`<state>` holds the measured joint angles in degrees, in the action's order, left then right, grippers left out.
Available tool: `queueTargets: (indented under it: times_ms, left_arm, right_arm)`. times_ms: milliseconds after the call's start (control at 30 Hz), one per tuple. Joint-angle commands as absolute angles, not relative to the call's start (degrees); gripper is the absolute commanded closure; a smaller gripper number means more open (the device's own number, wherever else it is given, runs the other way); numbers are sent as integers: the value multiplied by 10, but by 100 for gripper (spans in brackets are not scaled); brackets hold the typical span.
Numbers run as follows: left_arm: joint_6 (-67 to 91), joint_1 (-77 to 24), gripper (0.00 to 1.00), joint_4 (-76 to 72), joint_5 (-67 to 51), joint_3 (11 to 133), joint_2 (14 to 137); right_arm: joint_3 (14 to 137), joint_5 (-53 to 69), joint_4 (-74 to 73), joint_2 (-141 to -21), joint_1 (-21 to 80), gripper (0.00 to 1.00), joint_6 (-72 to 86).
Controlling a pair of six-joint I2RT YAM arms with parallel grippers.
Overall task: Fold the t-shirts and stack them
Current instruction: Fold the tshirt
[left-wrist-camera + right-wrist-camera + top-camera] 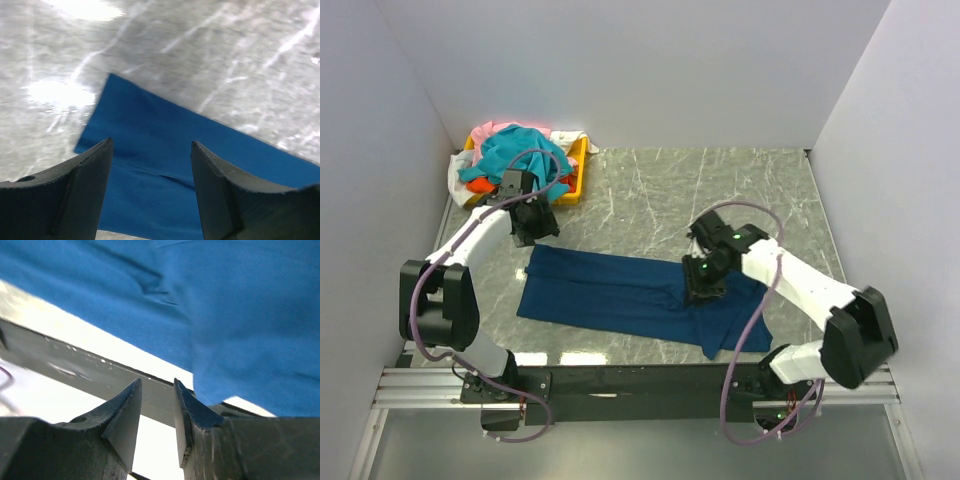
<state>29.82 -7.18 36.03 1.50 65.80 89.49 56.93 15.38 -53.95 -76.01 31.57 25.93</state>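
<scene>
A navy blue t-shirt (620, 296) lies folded into a long band across the marble table (650, 200), its right end hanging toward the near edge. My left gripper (532, 228) hovers over the shirt's far left corner, open, with blue cloth (165, 170) below the gap and nothing between its fingers. My right gripper (704, 284) is above the shirt's right part, open a little, and empty; blue cloth (235, 315) fills that wrist view beyond the tips. More t-shirts, teal (520, 155), orange and pink, are heaped in the yellow tray (576, 172) at the far left.
White walls close in the table on the left, back and right. The black rail (640, 382) carrying the arm bases runs along the near edge. Bare marble stretches behind and to the right of the navy shirt.
</scene>
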Motion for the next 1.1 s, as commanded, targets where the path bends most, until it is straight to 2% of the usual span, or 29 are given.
queueTargets:
  times_ms: [0, 300, 600, 1067]
  left_arm:
    - [317, -91, 31, 326, -20, 664, 889]
    - [336, -101, 31, 303, -45, 647, 908]
    - [326, -101, 31, 283, -30, 623, 919]
    - [320, -101, 30, 264, -22, 586, 947]
  right_arm:
    - [579, 185, -497, -801, 354, 61, 218]
    - [554, 157, -504, -894, 389, 62, 228]
    - [559, 9, -561, -932, 387, 65, 270]
    - [583, -169, -611, -917, 374, 66, 334]
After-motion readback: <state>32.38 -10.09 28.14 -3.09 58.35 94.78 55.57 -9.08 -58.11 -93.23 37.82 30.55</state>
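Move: The folded t-shirt's far left corner lies about 8 cm below the left fingers, some 2 cm to their left and 1 cm ahead; the clothes basket stands roughly 17 cm ahead and 4 cm left, its heap some 4 cm lower than the hand. The shirt's loose flap, pointing back towards the table's near edge, is centred about 6 cm back, 2 cm right and 9 cm below the right fingers; the shirt's right end lies some 16 cm right and 2 cm back. The shirt's loose flap is met by the right hand, which drops about 8 cm with a short swing left and back, then sweeps some 9 cm right low along the cloth, rolling about 30 degrees so its fingers point more to the left, opening unchanged. Over the far left corner the left hand, fingers staying open, shifts about 3 cm right, pauses, then sinks 6 cm and draws slightly back onto or just above the cloth. ##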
